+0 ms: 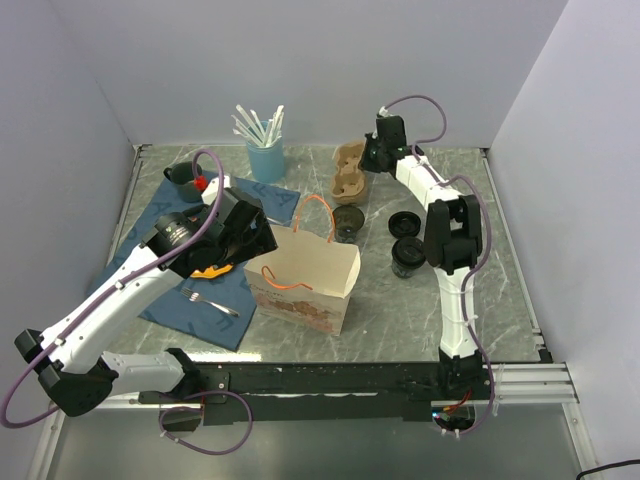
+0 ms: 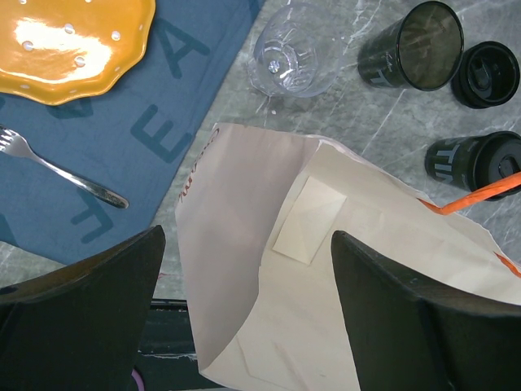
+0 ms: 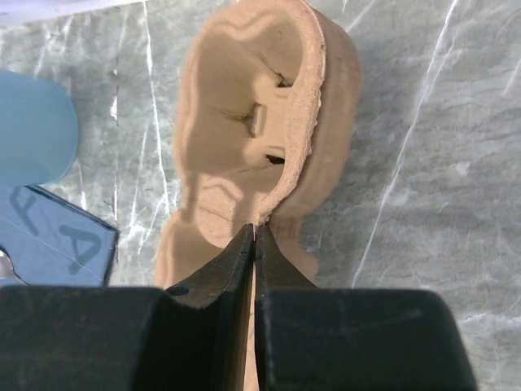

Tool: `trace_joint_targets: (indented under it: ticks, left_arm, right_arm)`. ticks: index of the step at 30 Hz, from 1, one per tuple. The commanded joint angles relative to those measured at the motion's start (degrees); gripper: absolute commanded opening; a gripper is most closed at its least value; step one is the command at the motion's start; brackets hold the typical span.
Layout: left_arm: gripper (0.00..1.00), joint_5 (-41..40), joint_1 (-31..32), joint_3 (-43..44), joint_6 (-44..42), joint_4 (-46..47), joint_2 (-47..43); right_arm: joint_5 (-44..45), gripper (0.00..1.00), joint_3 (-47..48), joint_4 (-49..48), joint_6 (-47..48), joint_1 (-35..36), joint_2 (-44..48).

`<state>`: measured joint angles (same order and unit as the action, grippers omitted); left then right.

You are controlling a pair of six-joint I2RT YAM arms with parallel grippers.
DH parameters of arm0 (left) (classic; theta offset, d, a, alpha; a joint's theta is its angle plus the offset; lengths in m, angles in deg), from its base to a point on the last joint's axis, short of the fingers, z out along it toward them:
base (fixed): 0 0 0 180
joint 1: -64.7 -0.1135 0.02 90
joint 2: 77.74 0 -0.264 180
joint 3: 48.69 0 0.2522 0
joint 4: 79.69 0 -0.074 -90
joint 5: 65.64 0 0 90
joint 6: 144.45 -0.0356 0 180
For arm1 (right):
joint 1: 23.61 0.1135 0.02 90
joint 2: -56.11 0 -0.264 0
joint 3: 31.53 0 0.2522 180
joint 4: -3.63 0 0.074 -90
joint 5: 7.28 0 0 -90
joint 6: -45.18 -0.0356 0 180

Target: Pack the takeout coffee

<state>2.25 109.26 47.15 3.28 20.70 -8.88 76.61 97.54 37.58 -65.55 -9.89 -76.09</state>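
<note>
The takeout coffee [image 1: 408, 256], a small black cup with a black lid, stands right of the paper bag [image 1: 305, 285]; the left wrist view shows the same cup [image 2: 468, 161] beyond the bag's orange handle. My left gripper [image 1: 243, 236] hangs open over the bag's left end, and the bag's [image 2: 326, 269] upper edge runs between its spread fingers [image 2: 98, 309] without being gripped. At the back, my right gripper [image 1: 374, 152] is shut on the rim of a brown cardboard cup carrier [image 3: 244, 122], far from the coffee.
An open black cup [image 1: 347, 221] and a loose black lid [image 1: 405, 222] sit behind the bag. A clear glass [image 2: 293, 55], orange plate [image 2: 69, 45] and fork [image 2: 65, 175] lie near the blue mat [image 1: 215, 310]. A blue cup of straws [image 1: 265, 155] and a dark mug [image 1: 180, 175] stand at the back left.
</note>
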Motion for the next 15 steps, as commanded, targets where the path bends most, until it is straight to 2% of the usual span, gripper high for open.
trace_joint_targets:
  ticks: [1, 4, 6, 8, 10, 15]
  left_arm:
    - [0.89, 0.13, -0.17, 1.5, -0.26, 0.37, -0.39]
    - [0.89, 0.14, -0.17, 1.5, -0.08, 0.28, -0.48]
    - [0.89, 0.14, -0.26, 1.41, -0.08, 0.28, -0.74]
    - [0.89, 0.22, -0.17, 1.24, -0.08, 0.19, -0.75]
    - [0.9, 0.31, -0.17, 1.15, -0.08, 0.45, -0.83]
    - [0.89, 0.4, -0.17, 1.68, -0.69, 0.1, -0.48]
  right_arm:
    - [0.74, 0.0, -0.26, -3.14, 0.6, -0.88, 5.38]
    - [4.08, 0.0, 1.14, 1.24, 0.96, -1.06, 4.59]
    - [5.93, 0.18, 2.37, 3.36, 0.52, -1.15, 4.06]
    - [7.59, 0.29, 4.83, 6.52, -0.01, -0.97, 3.44]
    - [9.27, 0.31, 4.76, 6.54, -0.89, -0.8, 4.23]
    - [11.03, 0.29, 4.22, 4.95, -1.42, 0.26, 5.11]
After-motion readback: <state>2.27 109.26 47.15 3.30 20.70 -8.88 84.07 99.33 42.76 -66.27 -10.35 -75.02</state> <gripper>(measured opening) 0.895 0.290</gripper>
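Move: At the right hand's shut fingertips is the cup tray's raised right rim, with the tray's middle some 3 cm to the left, 2 cm back and 3 cm lower. The open dark cup stands about 15 cm back and 3 cm left; the loose black lid is some 14 cm back and 9 cm right. The straw holder is about 22 cm left and level with the hand. From the left hand, the tray lies roughly 35 cm ahead, 14 cm right and 18 cm below. Sliding about 3 cm to the right, away from the straw holder, the right hand starts with the tray's rim pinched and takes the tray along. On the way its fingers part to roughly a third open and let the rim go, while the wrist turns slightly clockwise. It hardly changes height and ends with the tips over the tray's waist. ##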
